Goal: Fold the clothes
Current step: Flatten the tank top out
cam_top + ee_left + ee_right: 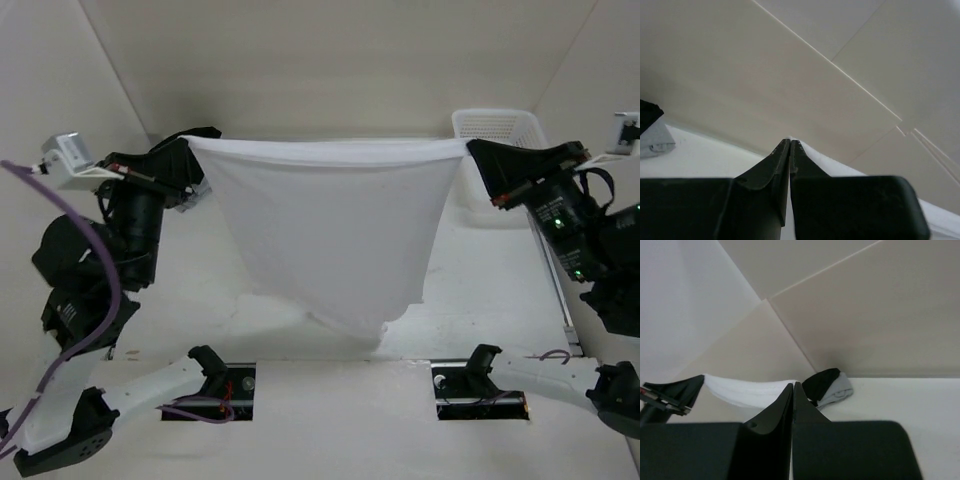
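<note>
The clothes, a plain white T-shirt [330,220], hang in the air, stretched wide between my two grippers. The top edge runs nearly straight and the lower part narrows to a drooping tip [365,330] just above or on the table. My left gripper [190,148] is shut on the left top corner; in the left wrist view its jaws [790,141] pinch white fabric [840,167]. My right gripper [470,150] is shut on the right top corner; in the right wrist view the shirt's edge [745,390] runs left from the shut jaws [793,385].
A white plastic basket [495,125] stands at the back right, behind the right gripper. A black and grey garment bundle [830,385] lies on the table by the back wall, also in the left wrist view as the same bundle [650,132]. White walls close in the back and sides.
</note>
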Tool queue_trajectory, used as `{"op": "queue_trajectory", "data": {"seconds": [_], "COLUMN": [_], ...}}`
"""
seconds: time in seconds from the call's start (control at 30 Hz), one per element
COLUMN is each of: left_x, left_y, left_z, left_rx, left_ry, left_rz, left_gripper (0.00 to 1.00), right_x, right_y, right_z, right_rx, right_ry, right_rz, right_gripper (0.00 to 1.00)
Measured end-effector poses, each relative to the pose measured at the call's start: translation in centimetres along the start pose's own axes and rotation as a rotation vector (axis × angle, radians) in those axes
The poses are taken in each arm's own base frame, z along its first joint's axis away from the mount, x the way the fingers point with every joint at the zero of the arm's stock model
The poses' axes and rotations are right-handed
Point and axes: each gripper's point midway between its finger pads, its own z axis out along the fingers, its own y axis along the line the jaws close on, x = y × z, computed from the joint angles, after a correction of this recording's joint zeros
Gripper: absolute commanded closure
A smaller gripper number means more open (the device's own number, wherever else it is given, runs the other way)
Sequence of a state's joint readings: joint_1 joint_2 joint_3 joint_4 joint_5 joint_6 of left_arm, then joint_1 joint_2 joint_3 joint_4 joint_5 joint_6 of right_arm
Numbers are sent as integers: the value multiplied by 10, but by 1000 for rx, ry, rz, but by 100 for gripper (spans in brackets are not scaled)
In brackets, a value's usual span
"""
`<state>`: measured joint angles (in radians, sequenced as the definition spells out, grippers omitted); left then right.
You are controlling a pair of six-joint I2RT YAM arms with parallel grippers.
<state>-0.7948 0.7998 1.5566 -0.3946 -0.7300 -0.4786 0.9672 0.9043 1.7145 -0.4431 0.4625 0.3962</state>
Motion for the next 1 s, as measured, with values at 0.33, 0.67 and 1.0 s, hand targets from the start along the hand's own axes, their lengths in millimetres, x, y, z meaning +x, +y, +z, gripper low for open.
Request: {"op": "queue_trajectory", "data": {"seconds": [0.33,0.67,1.0], "left_x": [151,237,39], "left_y": [80,159,25], "left_z": [132,245,226], "left_rx": [-242,-388,-101], "left_ry": [189,434,15], "left_rz": [203,194,107], "left_gripper": [98,98,98], "right_x": [99,130,2], "right_y": [-140,-237,-124], "right_z": [125,231,212], "right_rx": [272,369,149], "right_ry": [199,341,80], "right_rz": [-94,-8,-59], "right_gripper": [100,100,100]}}
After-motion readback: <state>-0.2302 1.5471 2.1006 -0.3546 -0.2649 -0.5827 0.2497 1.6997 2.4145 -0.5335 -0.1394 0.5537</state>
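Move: Both hands already hold the tank top by its hem corners, high above the table; it hangs between them, its middle some 17 cm inward and 20 below either hand. The clear middle of the table lies about 23 cm ahead and 54 below: 18 to the left hand's right, 17 to the right hand's left. The dark clothes pile is about 37 ahead, 14 left of the left hand; the basket 41 ahead, 28 right of the right hand. Keeping the hem corners pinched, both hands fling the tank top: a fast swing forward of some 30 cm that dips 20 to 25 cm, fingers tipping down about 30 degrees, then a sharp rise back to about starting height while drawing 7 or 8 cm back and levelling the wrists. Fingers stay shut. ##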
